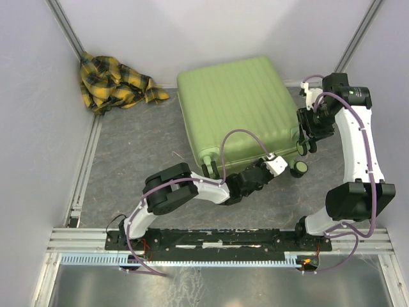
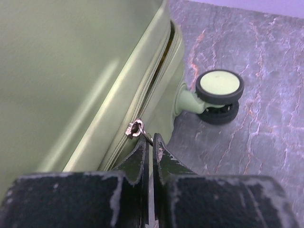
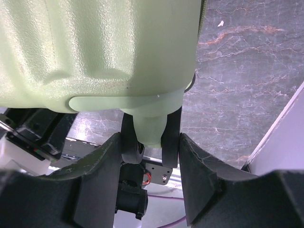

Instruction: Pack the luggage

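The luggage is a lime-green ribbed hard-shell suitcase lying flat with its lid down. My left gripper is at its near right corner. In the left wrist view the left gripper is shut on the metal zipper pull on the case's side seam. A dark gap shows further along the seam. A black-and-green wheel sticks out just beyond. My right gripper is at the right side of the case, and in the right wrist view the right gripper is shut on a twin wheel, with one finger on each side.
A yellow plaid cloth lies crumpled in the far left corner on the grey marbled floor. White walls close in the left, back and right. A metal rail runs along the near edge at the arm bases.
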`<move>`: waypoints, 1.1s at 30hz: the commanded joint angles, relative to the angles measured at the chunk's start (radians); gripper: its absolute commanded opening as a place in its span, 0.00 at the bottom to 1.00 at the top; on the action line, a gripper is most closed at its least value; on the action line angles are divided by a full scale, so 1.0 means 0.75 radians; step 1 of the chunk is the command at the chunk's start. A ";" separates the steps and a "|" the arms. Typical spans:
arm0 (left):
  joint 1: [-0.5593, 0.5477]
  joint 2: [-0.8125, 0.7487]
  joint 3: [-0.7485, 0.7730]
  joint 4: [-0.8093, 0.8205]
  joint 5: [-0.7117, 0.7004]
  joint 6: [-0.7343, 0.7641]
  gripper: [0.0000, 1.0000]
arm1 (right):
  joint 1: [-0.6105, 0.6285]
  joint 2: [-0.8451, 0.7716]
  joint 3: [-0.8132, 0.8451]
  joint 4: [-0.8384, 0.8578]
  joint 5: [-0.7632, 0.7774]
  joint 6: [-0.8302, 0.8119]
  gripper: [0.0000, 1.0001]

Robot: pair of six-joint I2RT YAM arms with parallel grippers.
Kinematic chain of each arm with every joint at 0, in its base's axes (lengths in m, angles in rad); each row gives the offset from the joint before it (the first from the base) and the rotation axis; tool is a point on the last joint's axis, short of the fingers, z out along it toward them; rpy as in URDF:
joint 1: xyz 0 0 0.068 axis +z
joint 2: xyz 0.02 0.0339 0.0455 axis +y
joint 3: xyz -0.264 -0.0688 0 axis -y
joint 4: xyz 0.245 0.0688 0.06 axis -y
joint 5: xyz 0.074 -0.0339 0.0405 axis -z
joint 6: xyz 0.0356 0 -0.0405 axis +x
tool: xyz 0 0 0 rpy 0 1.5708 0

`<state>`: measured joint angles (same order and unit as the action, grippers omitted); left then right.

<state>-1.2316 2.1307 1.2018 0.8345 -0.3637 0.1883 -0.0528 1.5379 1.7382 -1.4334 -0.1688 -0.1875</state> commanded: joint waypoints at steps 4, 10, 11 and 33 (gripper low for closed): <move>-0.045 0.144 0.256 0.130 0.272 0.061 0.03 | 0.062 -0.048 0.000 0.068 -0.395 0.088 0.02; -0.007 0.248 0.460 0.083 0.299 0.058 0.03 | 0.063 -0.037 -0.001 0.072 -0.408 0.093 0.02; 0.000 0.295 0.495 0.060 0.306 0.053 0.03 | 0.062 -0.039 -0.005 0.072 -0.409 0.093 0.02; -0.001 0.405 0.640 0.198 0.453 0.158 0.04 | 0.058 -0.053 -0.047 0.080 -0.471 0.111 0.02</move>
<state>-1.1919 2.3928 1.5757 0.8291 -0.1383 0.2123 -0.0555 1.5375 1.7000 -1.4200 -0.1940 -0.1757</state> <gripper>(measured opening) 0.051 0.548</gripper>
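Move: In the left fingers the zipper pull is already held on the suitcase's front seam; the suitcase's right front corner, where the pull is being taken, lies about 11 cm to the right and 3 cm ahead, at the same height. The lower wheel is roughly 10 cm right, 2 cm back and 7 cm lower; the upper wheel some 10 cm right, 2 cm ahead and 9 cm higher. From the right hand, the zipper pull is about 10 cm left, 2 cm back and 10 cm down. Drawing the pinched zipper pull along the front seam, the left hand runs about 8 cm to the right, edging forward with the slanting edge, towards the right corner; it then stops beneath the upper wheel, its wrist having swung some 10 degrees clockwise. The right fingers keep their hold on the upper wheel's bracket, nearly still. ##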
